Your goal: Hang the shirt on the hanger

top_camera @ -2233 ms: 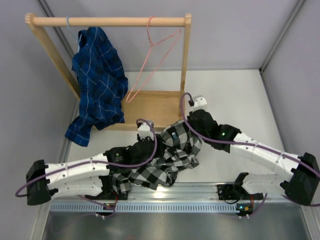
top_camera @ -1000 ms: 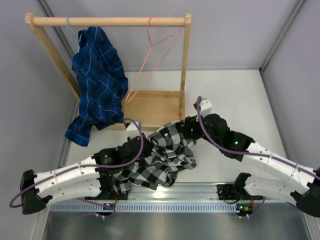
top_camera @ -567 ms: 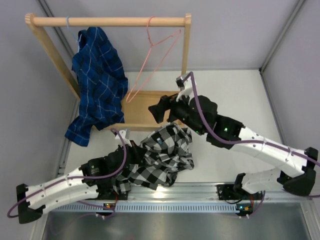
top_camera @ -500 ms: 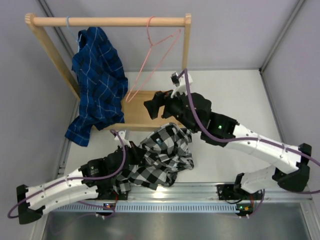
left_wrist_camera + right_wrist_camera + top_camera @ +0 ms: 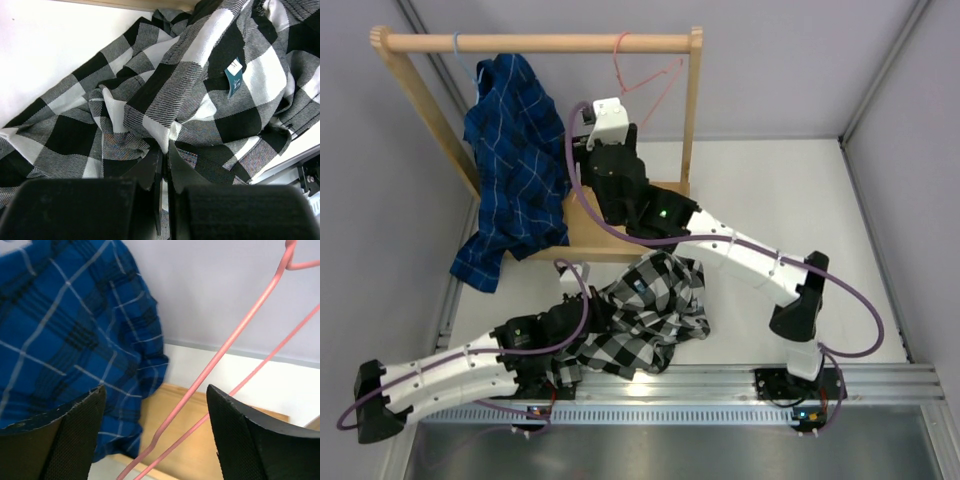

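The black-and-white check shirt lies crumpled on the table in front of the rack. My left gripper is shut on a fold of the shirt, with the fabric pinched at the fingertips of the left gripper. The pink wire hanger hangs from the rack's rail; its lower part is hidden behind my right arm. My right gripper is raised at the hanger and stands open. In the right wrist view two wires of the hanger cross the gap of the right gripper, touching neither finger.
A dark blue grid shirt hangs at the left of the wooden rail, close to my right gripper's left finger. The rack's wooden base lies under the right arm. Its right post stands beside the hanger.
My right gripper let go of the check shirt, opened, and swung up and left to the hanger. The left arm drew back slightly, still holding the shirt.
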Available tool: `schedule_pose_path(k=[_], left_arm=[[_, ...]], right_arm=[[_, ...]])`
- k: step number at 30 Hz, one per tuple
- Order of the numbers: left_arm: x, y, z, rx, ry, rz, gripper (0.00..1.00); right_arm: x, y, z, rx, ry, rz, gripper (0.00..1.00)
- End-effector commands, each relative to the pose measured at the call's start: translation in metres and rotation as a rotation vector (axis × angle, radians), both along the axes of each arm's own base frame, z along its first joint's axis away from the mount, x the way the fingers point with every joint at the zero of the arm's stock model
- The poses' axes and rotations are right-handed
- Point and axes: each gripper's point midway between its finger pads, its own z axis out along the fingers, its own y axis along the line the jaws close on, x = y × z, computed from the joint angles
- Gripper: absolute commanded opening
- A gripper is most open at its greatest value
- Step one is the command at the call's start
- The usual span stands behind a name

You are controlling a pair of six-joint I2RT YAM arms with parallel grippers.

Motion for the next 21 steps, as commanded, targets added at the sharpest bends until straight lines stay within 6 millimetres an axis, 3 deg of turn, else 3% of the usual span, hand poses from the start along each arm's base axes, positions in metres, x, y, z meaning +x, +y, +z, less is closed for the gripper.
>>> schedule_pose_path(k=[1,4,5,6,8,9,11,14,21], left_arm=[[0.002,-0.009,0.010,-0.079,-0.010,0.000,0.00],[0.000,-0.009,0.014,-0.093,-0.020,-0.011,0.00],[0.001,-0.009,0.015,-0.093,-0.025,-0.014,0.00],[0.000,-0.010,0.016,-0.098,-0.027,-0.018,0.00],[-0.001,-0.010,0.016,-0.098,-0.024,-0.022,0.00],[-0.001,-0.011,0.016,-0.101,-0.022,-0.025,0.00],[-0.001,-0.011,0.016,-0.104,-0.020,-0.025,0.00],[-0.001,-0.011,0.015,-0.100,-0.020,-0.022,0.00],[-0.003,-0.014,0.016,-0.105,-0.018,-0.045,0.00]], right_arm=[[0.013,-0.026,0.002,-0.115,-0.029,-0.168,0.77],[0.017,-0.040,-0.013,-0.143,0.001,-0.202,0.69],[0.014,-0.045,-0.007,-0.125,0.001,-0.185,0.67],[0.016,-0.047,-0.017,-0.139,0.015,-0.177,0.63],[0.013,-0.054,-0.012,-0.118,0.018,-0.141,0.58],[0.013,-0.055,-0.021,-0.134,0.029,-0.128,0.53],[0.012,-0.065,-0.014,-0.110,0.030,-0.109,0.50],[0.015,-0.068,-0.026,-0.109,0.058,-0.045,0.47],[0.027,-0.106,-0.035,-0.093,0.093,-0.054,0.33]])
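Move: The pink hanger runs diagonally just in front of the right hand, its near wire already between the open fingers; its middle is about 5 cm ahead, 4 cm right and 2 cm higher. The blue plaid shirt hangs some 14 cm left, 3 cm ahead and 8 cm lower; the rack's right post stands about 15 cm right, 8 cm ahead. From the left hand the hanger is roughly 22 cm ahead, 6 cm right and 33 cm up. The hanger's near end is pushed rightward by the right hand's left finger as the fingers close partway around the wire without shutting. The hand sinks some 6 cm first, then sweeps right, about 9 cm in all and slightly forward, away from the blue shirt towards the right post, with its left side rolled about 10 degrees down. ##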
